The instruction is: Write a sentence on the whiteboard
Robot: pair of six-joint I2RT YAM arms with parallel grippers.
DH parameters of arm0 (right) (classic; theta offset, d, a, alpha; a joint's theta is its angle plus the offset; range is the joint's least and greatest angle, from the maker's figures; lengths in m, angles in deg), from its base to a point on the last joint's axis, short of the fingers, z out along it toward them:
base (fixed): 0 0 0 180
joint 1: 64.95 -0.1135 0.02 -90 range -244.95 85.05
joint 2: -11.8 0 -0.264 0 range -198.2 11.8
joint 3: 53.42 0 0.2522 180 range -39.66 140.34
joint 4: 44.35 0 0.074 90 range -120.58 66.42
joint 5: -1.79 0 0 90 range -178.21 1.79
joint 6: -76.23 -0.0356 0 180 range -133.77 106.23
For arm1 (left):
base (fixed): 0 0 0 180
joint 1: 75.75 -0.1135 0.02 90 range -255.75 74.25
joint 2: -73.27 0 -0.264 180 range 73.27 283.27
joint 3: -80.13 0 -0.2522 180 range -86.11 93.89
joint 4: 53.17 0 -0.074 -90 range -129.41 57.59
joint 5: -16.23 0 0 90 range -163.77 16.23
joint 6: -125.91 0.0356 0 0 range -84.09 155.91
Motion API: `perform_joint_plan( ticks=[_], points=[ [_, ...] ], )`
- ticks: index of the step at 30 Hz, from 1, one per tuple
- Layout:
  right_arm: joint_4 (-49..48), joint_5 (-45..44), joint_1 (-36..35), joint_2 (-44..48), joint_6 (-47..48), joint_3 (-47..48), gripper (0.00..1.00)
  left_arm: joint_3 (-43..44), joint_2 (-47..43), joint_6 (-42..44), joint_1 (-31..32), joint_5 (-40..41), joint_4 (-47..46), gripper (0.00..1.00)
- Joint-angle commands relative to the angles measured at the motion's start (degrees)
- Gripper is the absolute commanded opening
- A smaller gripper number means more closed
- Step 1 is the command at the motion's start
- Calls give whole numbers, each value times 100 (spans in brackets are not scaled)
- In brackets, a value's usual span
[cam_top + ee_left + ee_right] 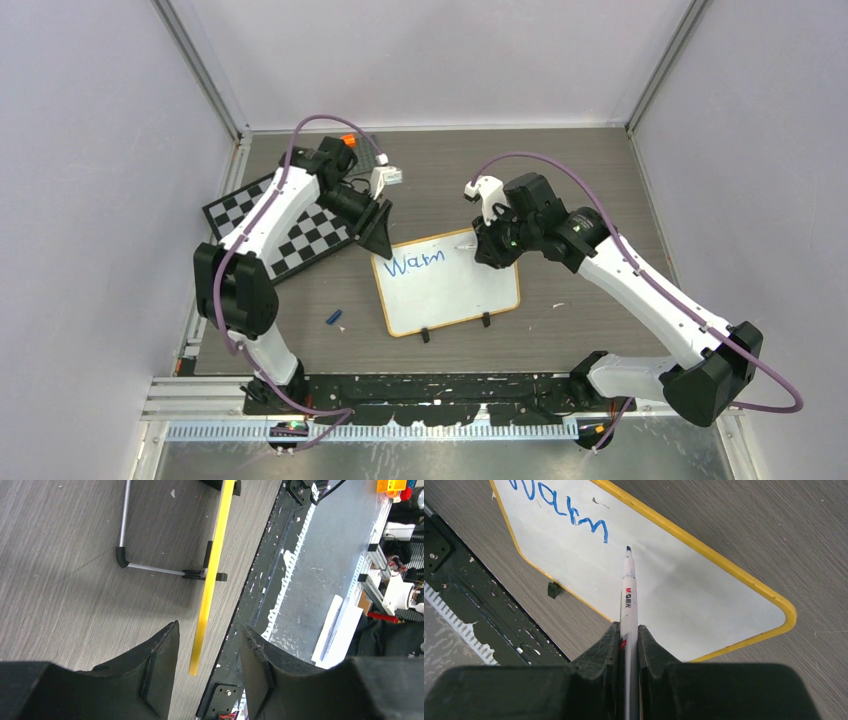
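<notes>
The whiteboard (455, 295) stands tilted on its two black feet in the middle of the table, white with a yellow rim (212, 575). Blue script on it reads "Warm" (415, 264) (559, 507), the only part of the sentence that shows. My right gripper (628, 630) (492, 245) is shut on a white marker (628, 592). The marker's blue tip sits just right of the last letter, at the board's surface. My left gripper (210, 626) (378, 235) is open at the board's top left corner. The yellow edge runs between its jaws, clear of both fingers.
A black-and-white checkered board (290, 225) lies behind the left arm. A small blue cap (333, 316) rests on the table left of the whiteboard. The board's wire stand (150, 569) props it from behind. A black rail (430, 390) runs along the near edge.
</notes>
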Motion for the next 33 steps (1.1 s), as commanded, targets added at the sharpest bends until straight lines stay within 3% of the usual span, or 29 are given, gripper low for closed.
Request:
perform_joint_plan(
  ticks=[1, 12, 22, 33],
  points=[
    [-245, 124, -1, 215, -98, 31, 0, 299, 137, -218, 306, 47, -213, 48],
    [-187, 163, -7, 476, -19, -89, 0, 1334, 951, -805, 1313, 416, -554, 32],
    [-592, -36, -5, 551, -70, -382, 0, 1347, 1086, -872, 1412, 374, -622, 0],
    [-739, 112, -5, 360, -99, -275, 0, 1281, 1134, -766, 1438, 381, -560, 0]
  ],
)
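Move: Just beyond the open left hand's line of travel, the whiteboard's top edge above the word's last letters lies about 9 cm to its right, level ahead and some 1 cm lower. The blue word is centred about 6 cm right, 2 cm back and 3 cm below; the pen tip is about 15 cm right, 2 cm ahead and 2 cm below. From the right hand, the blank spot after the word is roughly 3 cm ahead, 5 cm left and 6 cm down. Sliding right about 9 cm along the whiteboard's top edge from near its left corner, the left hand turns some 10 degrees clockwise, dips about 1 cm at the end and closes from half open, pinching the edge, then holds. The right hand keeps the pen by the blank spot, lifting about 1.5 cm while easing back 1 cm, then sinking and creeping forward again. ##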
